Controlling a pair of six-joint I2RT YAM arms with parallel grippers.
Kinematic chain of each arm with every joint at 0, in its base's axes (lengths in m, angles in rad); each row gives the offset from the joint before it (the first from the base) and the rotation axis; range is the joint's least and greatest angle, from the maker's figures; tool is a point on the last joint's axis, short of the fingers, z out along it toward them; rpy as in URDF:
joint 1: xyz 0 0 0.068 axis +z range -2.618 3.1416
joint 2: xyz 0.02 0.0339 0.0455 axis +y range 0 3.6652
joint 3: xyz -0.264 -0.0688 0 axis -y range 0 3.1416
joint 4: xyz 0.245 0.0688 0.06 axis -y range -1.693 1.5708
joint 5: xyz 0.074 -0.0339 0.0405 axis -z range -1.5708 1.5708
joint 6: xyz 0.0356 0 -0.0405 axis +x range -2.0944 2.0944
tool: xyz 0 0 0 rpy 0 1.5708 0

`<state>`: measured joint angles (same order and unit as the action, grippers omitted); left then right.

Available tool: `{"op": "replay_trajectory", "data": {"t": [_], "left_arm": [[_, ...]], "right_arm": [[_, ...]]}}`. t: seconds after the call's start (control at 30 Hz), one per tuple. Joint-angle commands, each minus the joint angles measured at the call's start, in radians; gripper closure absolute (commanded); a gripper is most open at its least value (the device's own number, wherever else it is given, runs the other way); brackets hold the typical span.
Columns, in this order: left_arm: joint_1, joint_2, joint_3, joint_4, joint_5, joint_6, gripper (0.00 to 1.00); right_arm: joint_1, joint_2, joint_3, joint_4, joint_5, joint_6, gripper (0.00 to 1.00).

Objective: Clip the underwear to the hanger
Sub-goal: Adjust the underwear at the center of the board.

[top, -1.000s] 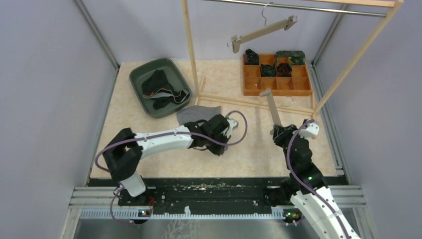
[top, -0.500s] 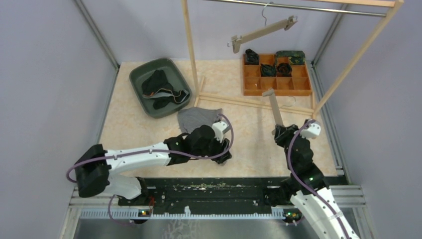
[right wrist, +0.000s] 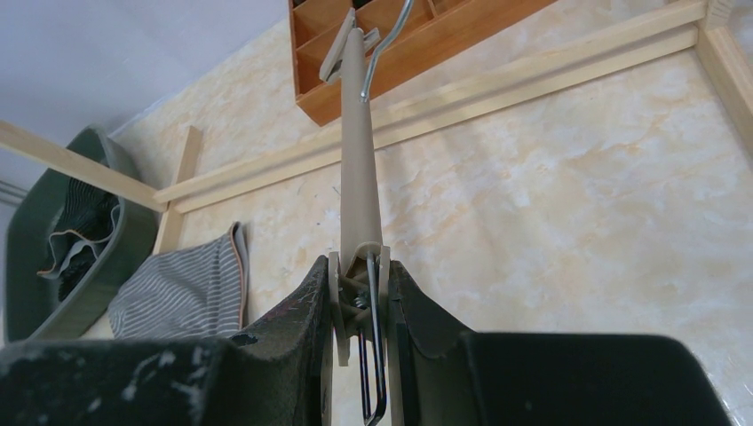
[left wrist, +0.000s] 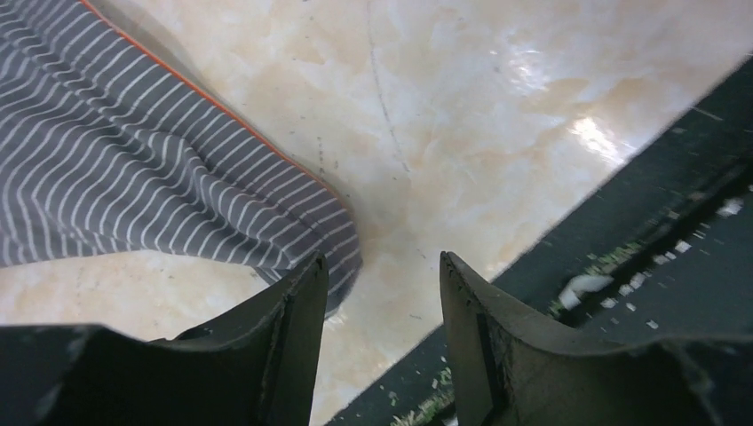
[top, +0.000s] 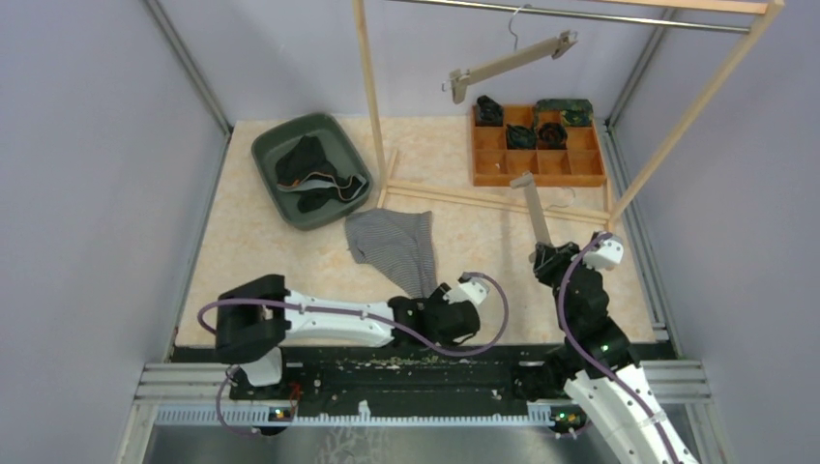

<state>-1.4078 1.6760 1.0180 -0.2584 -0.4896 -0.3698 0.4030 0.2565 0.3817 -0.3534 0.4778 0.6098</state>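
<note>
The grey striped underwear (top: pixel 392 246) lies flat on the table, stretched toward the near edge. In the left wrist view the underwear (left wrist: pixel 133 177) has its corner just beyond my left fingertip. My left gripper (top: pixel 447 319) (left wrist: pixel 382 266) is open and empty, low over the table by the dark front strip. My right gripper (top: pixel 543 259) (right wrist: pixel 360 284) is shut on the clip end of a beige hanger (top: pixel 532 208) (right wrist: pixel 360 169), which points away toward the wooden tray. The underwear (right wrist: pixel 182 288) also shows at the left of the right wrist view.
A green bin (top: pixel 280 184) with dark garments sits at the back left. A wooden compartment tray (top: pixel 538 166) holding folded items is at the back right. The wooden rack's post (top: pixel 370 97) and base beam (top: pixel 483 201) cross the middle. Another hanger (top: pixel 511 63) hangs from the rail.
My left gripper has opened, let go of the underwear and swung toward the near edge; the underwear now lies drawn out longer. The right arm and hanger have not moved.
</note>
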Motion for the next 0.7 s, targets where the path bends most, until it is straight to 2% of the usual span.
{"op": "replay_trajectory", "data": {"t": [0.0,0.23,0.43,0.5,0.57,0.6,0.63,0.67], "left_arm": [[-0.027,0.098,0.101,-0.213,-0.236,-0.096,0.45],[-0.082,0.2,0.19,-0.379,-0.417,-0.228,0.44],[-0.085,0.288,0.23,-0.448,-0.442,-0.269,0.43],[-0.085,0.277,0.215,-0.424,-0.433,-0.264,0.46],[-0.084,0.247,0.18,-0.372,-0.418,-0.245,0.58],[-0.083,0.225,0.157,-0.337,-0.409,-0.232,0.67],[-0.081,0.2,0.132,-0.294,-0.402,-0.222,0.86],[-0.078,0.173,0.108,-0.267,-0.395,-0.218,0.95]], "right_arm": [[-0.008,-0.01,0.057,0.038,0.023,-0.015,1.0],[-0.009,-0.012,0.056,0.039,0.024,-0.017,1.0],[-0.009,-0.013,0.055,0.041,0.025,-0.019,1.0],[-0.009,-0.011,0.053,0.042,0.025,-0.019,1.0],[-0.008,-0.012,0.052,0.043,0.026,-0.018,1.0],[-0.008,-0.011,0.051,0.043,0.026,-0.018,1.0],[-0.009,-0.011,0.052,0.044,0.026,-0.018,1.0],[-0.009,-0.011,0.052,0.045,0.026,-0.019,1.0]]}}
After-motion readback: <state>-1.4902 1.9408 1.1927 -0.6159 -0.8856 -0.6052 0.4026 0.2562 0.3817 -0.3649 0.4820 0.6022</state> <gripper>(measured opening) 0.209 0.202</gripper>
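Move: The underwear's near corner lies about 2 cm ahead of the left hand, 4 cm to its left and 4 cm below. The underwear's middle is some 12 cm ahead and 11 cm left of that hand, and the rack's foot bar 22 cm ahead and 10 cm right. From the right hand, which holds the hanger, that corner is about 25 cm left, 8 cm back and 18 cm below. The left hand swings about 4 cm left, sinking 3 cm and turning counter-clockwise, and pinches the underwear's near corner. ##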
